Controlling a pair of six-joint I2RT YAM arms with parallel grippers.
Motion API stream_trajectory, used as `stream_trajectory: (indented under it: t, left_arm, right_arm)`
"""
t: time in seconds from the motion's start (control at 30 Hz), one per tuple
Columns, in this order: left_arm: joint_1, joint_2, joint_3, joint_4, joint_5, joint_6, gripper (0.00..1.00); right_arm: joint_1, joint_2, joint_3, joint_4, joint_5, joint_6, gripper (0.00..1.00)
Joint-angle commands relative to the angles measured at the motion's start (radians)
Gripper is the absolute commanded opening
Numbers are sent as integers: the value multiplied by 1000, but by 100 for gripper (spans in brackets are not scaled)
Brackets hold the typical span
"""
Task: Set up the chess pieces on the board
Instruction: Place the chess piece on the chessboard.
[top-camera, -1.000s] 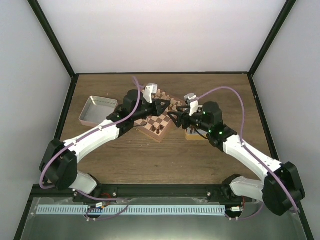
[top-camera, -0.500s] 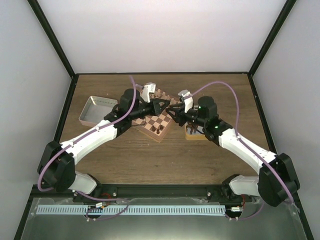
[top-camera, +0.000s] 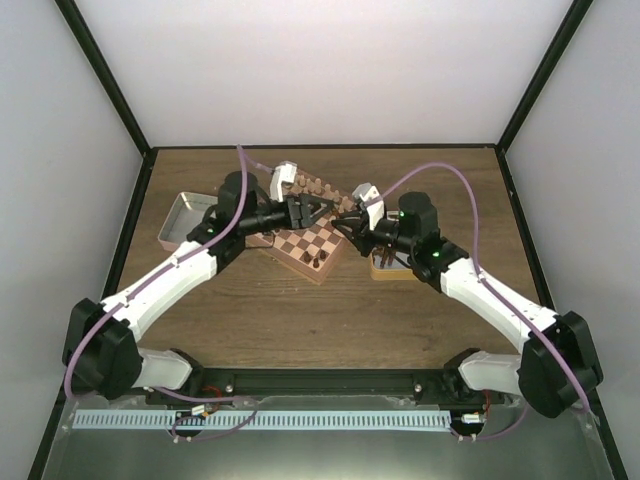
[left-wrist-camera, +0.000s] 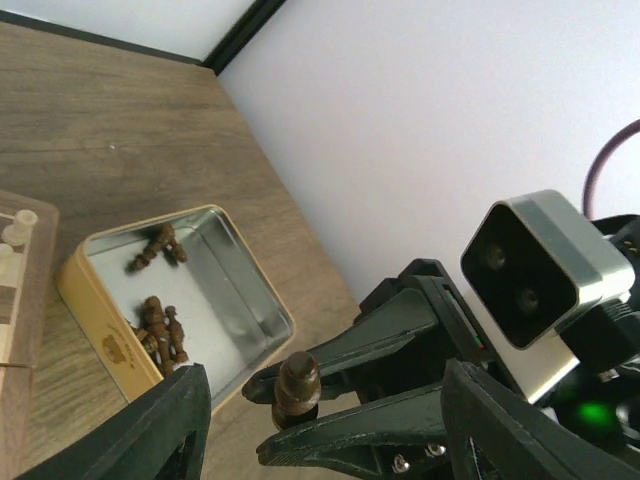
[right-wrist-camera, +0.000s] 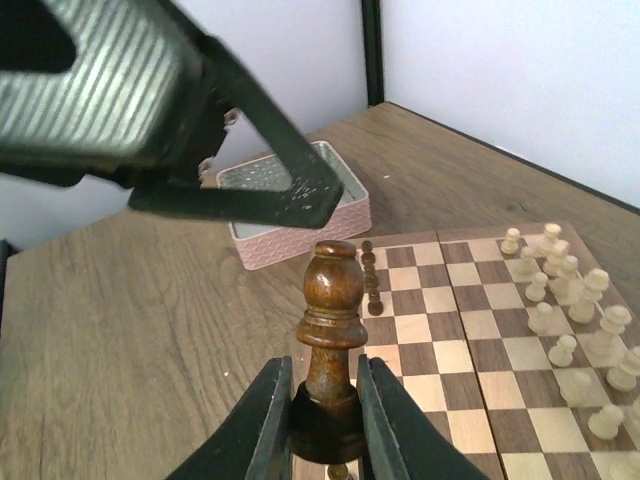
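A dark brown chess piece (right-wrist-camera: 333, 300) stands upright between the fingers of my right gripper (right-wrist-camera: 325, 415), which is shut on its base above the board (right-wrist-camera: 480, 330). The left wrist view shows the same piece (left-wrist-camera: 298, 385) in the right gripper's jaws, with my left gripper (left-wrist-camera: 335, 435) open around it and its fingers apart from it. From above, the left gripper (top-camera: 310, 210) and right gripper (top-camera: 343, 222) meet tip to tip over the board's (top-camera: 310, 245) far right part. A short row of dark pieces (right-wrist-camera: 370, 275) stands on the board. More dark pieces (left-wrist-camera: 160, 325) lie in the gold tin (left-wrist-camera: 255, 300).
Cream pieces (right-wrist-camera: 570, 310) line the board's far edge. A shallow pink-sided tin (top-camera: 190, 222) sits left of the board, and the gold tin (top-camera: 385, 268) sits right of it under the right arm. The left gripper's finger (right-wrist-camera: 200, 130) hangs just over the held piece.
The right gripper closed on the dark piece while the left gripper, shut before, opened and let it go. The left arm drew back slightly to the left.
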Motion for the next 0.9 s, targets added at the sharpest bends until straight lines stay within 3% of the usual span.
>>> stream_trajectory:
  t: [0.0, 0.13, 0.3, 0.5, 0.63, 0.87]
  left_arm:
    - [40, -15, 14, -58, 209, 23, 65]
    - [48, -3, 37, -129, 288, 69, 64]
    - [48, 16, 41, -142, 352, 87, 53]
    - [49, 41, 44, -158, 338, 106, 39]
    - [49, 51, 45, -163, 331, 111, 37]
    - [51, 52, 42, -175, 308, 141, 13]
  right_arm:
    - [-1, -33, 24, -38, -106, -130, 13]
    - [-1, -34, 31, -63, -176, -178, 15]
    - [-1, -25, 43, -90, -202, -199, 16]
    - [-1, -11, 61, -133, -223, -222, 15]
    - [-1, -6, 65, -142, -232, -227, 15]
    - [-1, 3, 75, -155, -231, -224, 15]
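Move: The dark chess piece stands head up in the right fingers, its base between the pads and its middle roughly 2 cm above that hand's point. From the open left hand, the piece is about 2 cm to the right, 1 cm back and 3 cm lower. From the right hand, the chessboard's middle lies some 9 cm ahead, 6 cm left and 24 cm down; the tin box is about 14 cm right, 1 cm ahead and 23 cm down. The piece stays gripped by its base while the right hand carries it about 4 cm back, slightly left and down, turning counter-clockwise. Alongside, the left hand goes back some 4 cm, then mainly down 3 cm onto the piece's head, swinging about 15 degrees clockwise to point nearly straight right; its wide-open fingers close around the head from either side. ##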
